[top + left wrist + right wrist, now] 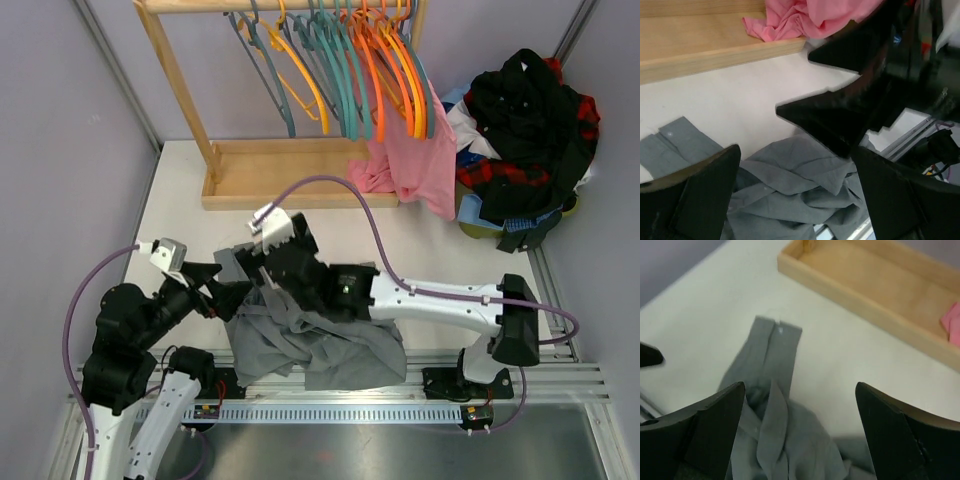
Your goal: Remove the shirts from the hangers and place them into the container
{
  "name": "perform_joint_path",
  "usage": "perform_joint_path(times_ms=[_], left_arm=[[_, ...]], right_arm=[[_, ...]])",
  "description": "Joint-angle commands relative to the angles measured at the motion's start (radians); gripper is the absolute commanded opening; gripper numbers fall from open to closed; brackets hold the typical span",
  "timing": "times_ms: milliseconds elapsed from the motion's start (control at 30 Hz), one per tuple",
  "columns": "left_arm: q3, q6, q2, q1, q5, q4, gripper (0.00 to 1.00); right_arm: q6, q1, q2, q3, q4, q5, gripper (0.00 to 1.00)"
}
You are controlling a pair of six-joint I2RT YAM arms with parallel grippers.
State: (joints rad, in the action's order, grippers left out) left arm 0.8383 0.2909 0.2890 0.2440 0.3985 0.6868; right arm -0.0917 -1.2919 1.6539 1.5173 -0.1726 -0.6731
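A grey shirt [310, 345] lies crumpled on the table near the front edge, between the two arms. My left gripper [230, 290] is open at its left edge, and the cloth [790, 185] lies below the spread jaws [796, 165]. My right gripper [252, 268] hovers open just above the same shirt [770, 435], with nothing between its jaws [800, 395]. Empty teal and orange hangers [350, 70] hang on the rack. The container [470, 210] at the right is mostly hidden under a black shirt [530, 100] and a red plaid shirt [500, 175].
The wooden rack's shallow tray [280, 170] stands at the back, and a pink garment [415, 160] hangs into its right end. In the left wrist view the right arm's dark fingers [840, 120] cross close ahead. A metal rail [400, 410] runs along the near edge.
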Motion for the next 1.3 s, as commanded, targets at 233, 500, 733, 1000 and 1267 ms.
perform_joint_path(times_ms=[233, 500, 733, 1000, 1267], left_arm=[[0.012, 0.037, -0.019, 0.001, 0.01, -0.013, 0.99], [-0.001, 0.04, -0.025, 0.001, 0.004, -0.007, 0.99], [-0.008, 0.042, -0.031, 0.001, 0.003, 0.003, 0.99], [-0.018, 0.053, -0.043, 0.001, 0.01, 0.0, 0.99], [-0.011, 0.047, -0.051, 0.001, 0.002, 0.022, 0.99]], right_arm=[[-1.012, -0.266, -0.096, -0.264, -0.85, -0.335, 0.99], [-1.203, -0.294, 0.066, -0.299, -0.828, -0.134, 0.99], [-0.996, -0.227, 0.052, -0.46, -0.221, 0.039, 0.99], [-0.869, -0.096, 0.234, -0.447, 0.079, 0.288, 0.99], [-0.989, -0.049, 0.516, -0.175, -0.42, 0.147, 0.94]])
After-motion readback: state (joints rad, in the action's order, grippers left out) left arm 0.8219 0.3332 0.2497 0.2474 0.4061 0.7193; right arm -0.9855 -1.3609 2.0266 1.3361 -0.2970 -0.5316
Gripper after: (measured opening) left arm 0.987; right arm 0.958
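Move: The right hand is high over the far left end of the grey shirt, whose middle lies about 13 cm back towards the base, 11 cm to its right and some 28 cm below. Beyond the shirt, the wooden tray's middle is roughly 20 cm ahead of this hand and 8 cm to its right, while the hanging pink shirt is some 20 cm ahead and 28 cm to its right. From the left hand, the grey shirt's middle is about 4 cm back, 12 cm to the right and 28 cm down. With its fingers wide open, the right hand swoops down some 27 cm while drawing back and to the right over the middle of the grey shirt, its wrist tipping about 40 degrees further down. Low at the cloth it sweeps about 15 cm left and 6 cm forward with its open fingers in the folds, pushing the shirt along, and ends there still practically wide open. ##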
